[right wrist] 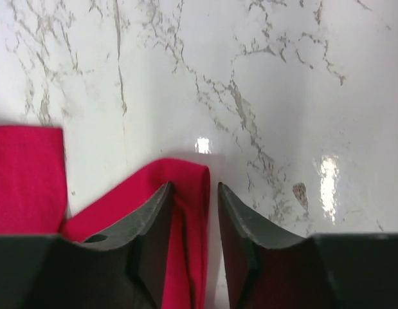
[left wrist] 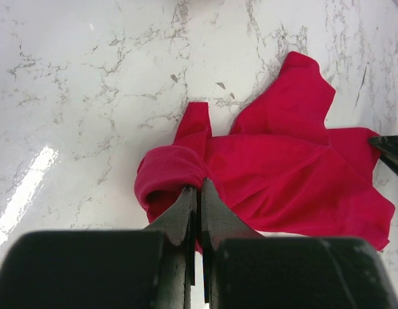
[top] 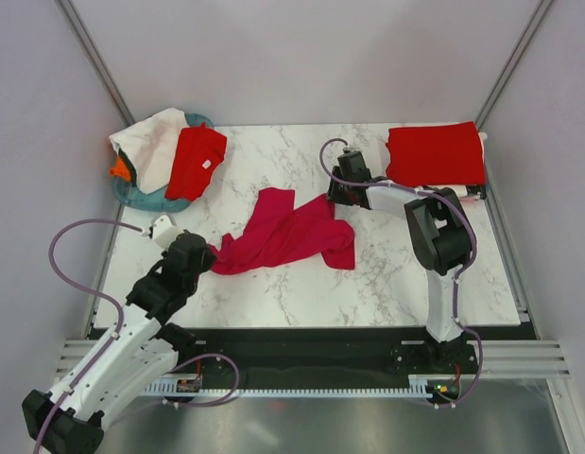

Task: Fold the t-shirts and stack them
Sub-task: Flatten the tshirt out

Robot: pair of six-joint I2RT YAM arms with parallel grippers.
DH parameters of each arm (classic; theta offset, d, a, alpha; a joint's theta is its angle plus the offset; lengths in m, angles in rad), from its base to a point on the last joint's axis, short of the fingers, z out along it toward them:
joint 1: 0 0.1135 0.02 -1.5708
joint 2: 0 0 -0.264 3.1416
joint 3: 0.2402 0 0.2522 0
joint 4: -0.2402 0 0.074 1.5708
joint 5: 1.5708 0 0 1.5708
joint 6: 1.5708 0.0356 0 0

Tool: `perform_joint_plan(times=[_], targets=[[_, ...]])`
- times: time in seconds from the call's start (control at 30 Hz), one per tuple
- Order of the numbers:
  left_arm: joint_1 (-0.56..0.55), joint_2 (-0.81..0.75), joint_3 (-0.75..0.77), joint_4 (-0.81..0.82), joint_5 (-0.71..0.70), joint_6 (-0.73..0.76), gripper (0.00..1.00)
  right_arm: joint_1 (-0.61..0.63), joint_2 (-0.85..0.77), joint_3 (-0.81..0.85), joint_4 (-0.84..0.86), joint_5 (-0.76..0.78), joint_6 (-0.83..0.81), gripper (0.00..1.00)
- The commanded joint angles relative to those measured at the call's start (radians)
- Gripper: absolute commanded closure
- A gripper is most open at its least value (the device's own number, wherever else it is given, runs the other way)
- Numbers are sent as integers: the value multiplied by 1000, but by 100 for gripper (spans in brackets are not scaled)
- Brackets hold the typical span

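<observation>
A crimson-magenta t-shirt (top: 287,232) lies crumpled across the middle of the marble table. My left gripper (top: 213,253) is at its left end, shut on a rolled fold of the cloth (left wrist: 170,170); the jaws (left wrist: 199,188) are pressed together. My right gripper (top: 332,197) sits at the shirt's right edge. Its fingers (right wrist: 193,187) stand apart with a narrow fold of the crimson cloth (right wrist: 189,212) between them. The fold rests against the left finger, with a gap to the right one. A bright red t-shirt (top: 436,154) lies folded at the back right.
A round teal basket (top: 141,196) at the back left corner holds a white shirt (top: 155,142), a bright red shirt (top: 196,161) and a bit of orange cloth (top: 120,170). Metal frame posts rise at the back corners. The black rail runs along the near edge.
</observation>
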Motion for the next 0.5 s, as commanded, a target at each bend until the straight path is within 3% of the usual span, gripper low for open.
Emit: perform_joint_plan(times=[0.0,0.07,0.13,0.3,0.43,0.47], targets=[[5,17,33,4,-40,47,98,3,54,69,7,25,-2,59],[5,27,30,7,-46,47,97,6,75,94,2,12,-5,84],[5,43,32,12,-48,55,96,4,75,100,-4,18,-3,100],[5,127,67,13,-53,100,92,-2,-20,59,-7,56,-25,100],[5,242,162,13,5,211,22,-5,-141,-10,-9,74,-39,100],[5,266,214,13,24,256,17,-3,-193,-49,-9,73,-39,100]])
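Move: My right hand's open fingers straddle the t-shirt's far-right corner, about 1 cm ahead, 1 cm left and 1 cm below; its far flap lies level, about 11 cm left, its near-right corner some 15 cm back and 2 cm right, and the folded red stack about 12 cm ahead and 21 cm right. My left hand still holds the shirt's left end; from it the far-right corner is some 24 cm ahead, 25 cm right and 13 cm below. I ease my right hand about 1.5 cm forward and slightly left over the far-right corner, shut the fingers to pinch the cloth, then draw up some 2 cm, back and a little right. Meanwhile my left hand sinks just under 2 cm, then edges forward, tipping down and rolling about 10 degrees as its fingers spring wide and let go of the left end. ##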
